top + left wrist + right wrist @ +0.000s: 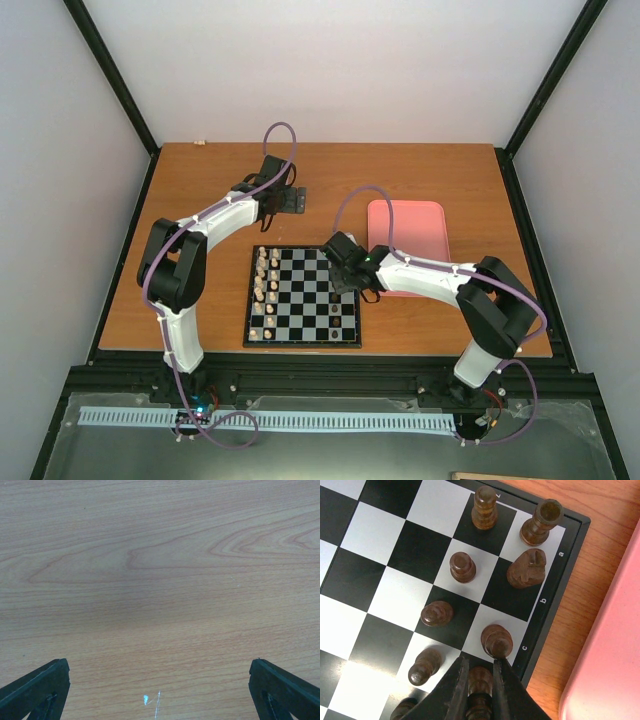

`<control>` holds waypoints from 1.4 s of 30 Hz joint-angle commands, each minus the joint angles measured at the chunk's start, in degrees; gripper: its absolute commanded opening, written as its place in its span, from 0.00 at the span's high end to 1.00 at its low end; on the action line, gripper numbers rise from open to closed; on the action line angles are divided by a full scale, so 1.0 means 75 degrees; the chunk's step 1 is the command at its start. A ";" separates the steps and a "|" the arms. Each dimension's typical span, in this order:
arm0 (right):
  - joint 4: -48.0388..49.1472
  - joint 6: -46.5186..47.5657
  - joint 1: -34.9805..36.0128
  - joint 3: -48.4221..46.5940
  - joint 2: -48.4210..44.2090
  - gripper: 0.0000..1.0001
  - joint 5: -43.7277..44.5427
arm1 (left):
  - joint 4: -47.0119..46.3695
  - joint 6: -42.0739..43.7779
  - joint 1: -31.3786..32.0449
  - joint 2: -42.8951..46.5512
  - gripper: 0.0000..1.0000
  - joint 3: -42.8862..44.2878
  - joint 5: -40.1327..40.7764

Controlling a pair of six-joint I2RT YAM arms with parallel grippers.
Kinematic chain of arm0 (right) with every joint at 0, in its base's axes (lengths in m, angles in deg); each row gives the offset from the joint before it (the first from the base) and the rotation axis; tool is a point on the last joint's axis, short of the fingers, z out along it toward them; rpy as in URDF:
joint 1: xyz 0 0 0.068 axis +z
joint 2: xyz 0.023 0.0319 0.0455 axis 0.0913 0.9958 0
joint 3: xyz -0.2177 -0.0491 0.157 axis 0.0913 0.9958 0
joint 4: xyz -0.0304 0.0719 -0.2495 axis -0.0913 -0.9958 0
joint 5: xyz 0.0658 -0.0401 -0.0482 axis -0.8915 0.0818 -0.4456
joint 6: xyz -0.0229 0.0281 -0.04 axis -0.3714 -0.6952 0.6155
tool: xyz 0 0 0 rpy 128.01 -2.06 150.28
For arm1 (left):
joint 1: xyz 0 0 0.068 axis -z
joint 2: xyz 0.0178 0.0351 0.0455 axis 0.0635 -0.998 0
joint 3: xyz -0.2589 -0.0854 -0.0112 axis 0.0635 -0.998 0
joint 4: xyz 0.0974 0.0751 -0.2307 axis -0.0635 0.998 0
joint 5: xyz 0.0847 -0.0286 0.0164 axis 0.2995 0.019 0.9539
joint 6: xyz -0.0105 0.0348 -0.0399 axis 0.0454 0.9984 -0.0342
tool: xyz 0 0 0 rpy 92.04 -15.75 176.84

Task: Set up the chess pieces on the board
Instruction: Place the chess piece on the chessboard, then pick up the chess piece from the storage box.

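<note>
The board (303,297) lies at the table's near middle. My right gripper (480,672) is shut on a dark chess piece (480,682) over the dark edge square just past the letter c; whether the piece touches the square is hidden. Around it on the board (380,535) stand a dark rook (540,522), a knight (526,568), a bishop (496,641) and pawns (462,566). From above, the right gripper (345,272) hangs over the board's far right corner. My left gripper (285,200) rests behind the board; its fingers (37,690) are wide apart over bare wood, holding nothing.
Pale cream pieces (265,285) fill the board's left columns. A pink tray (408,245) lies just right of the board, and its edge (610,650) comes close to the right gripper. The wooden table (160,580) has black frame posts at its corners.
</note>
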 commanded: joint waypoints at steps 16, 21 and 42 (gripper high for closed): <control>-0.0132 0.0032 0.0090 0.0051 -0.0303 0.73 0.0041 | 0.0087 -0.0078 -0.0034 -0.0108 0.00 0.0319 0.0034; -0.0403 0.0077 0.0090 0.0120 -0.0900 0.64 0.0088 | 0.0090 -0.0083 -0.0034 -0.0092 0.00 0.0307 0.0024; -0.0840 -0.0332 -0.2264 0.2067 -0.2845 0.34 0.1096 | 0.0069 -0.0086 -0.0034 -0.0138 0.00 0.0347 -0.0019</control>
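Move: The dark chess piece in the right fingers is already right at its square, about 4 cm straight below that hand. Its neighbours from the hand are a dark bishop about 3 cm ahead and a dark pawn about 3 cm to the left. The pink tray's middle is some 17 cm right and 10 cm ahead, and a lone piece near its front edge is about 17 cm right, level. From the idle left hand the held piece is about 21 cm back and 16 cm right. The dark piece is set free on its square: the right fingers, still closed on it, ease open with the hand almost still, then spread wide as the hand lifts about 6 cm clear. The hand next swings right, roughly 15 cm, off the board and over the pink tray, sinking about 4 cm and turning some 20 degrees clockwise, towards the lone piece near the tray's front edge. ##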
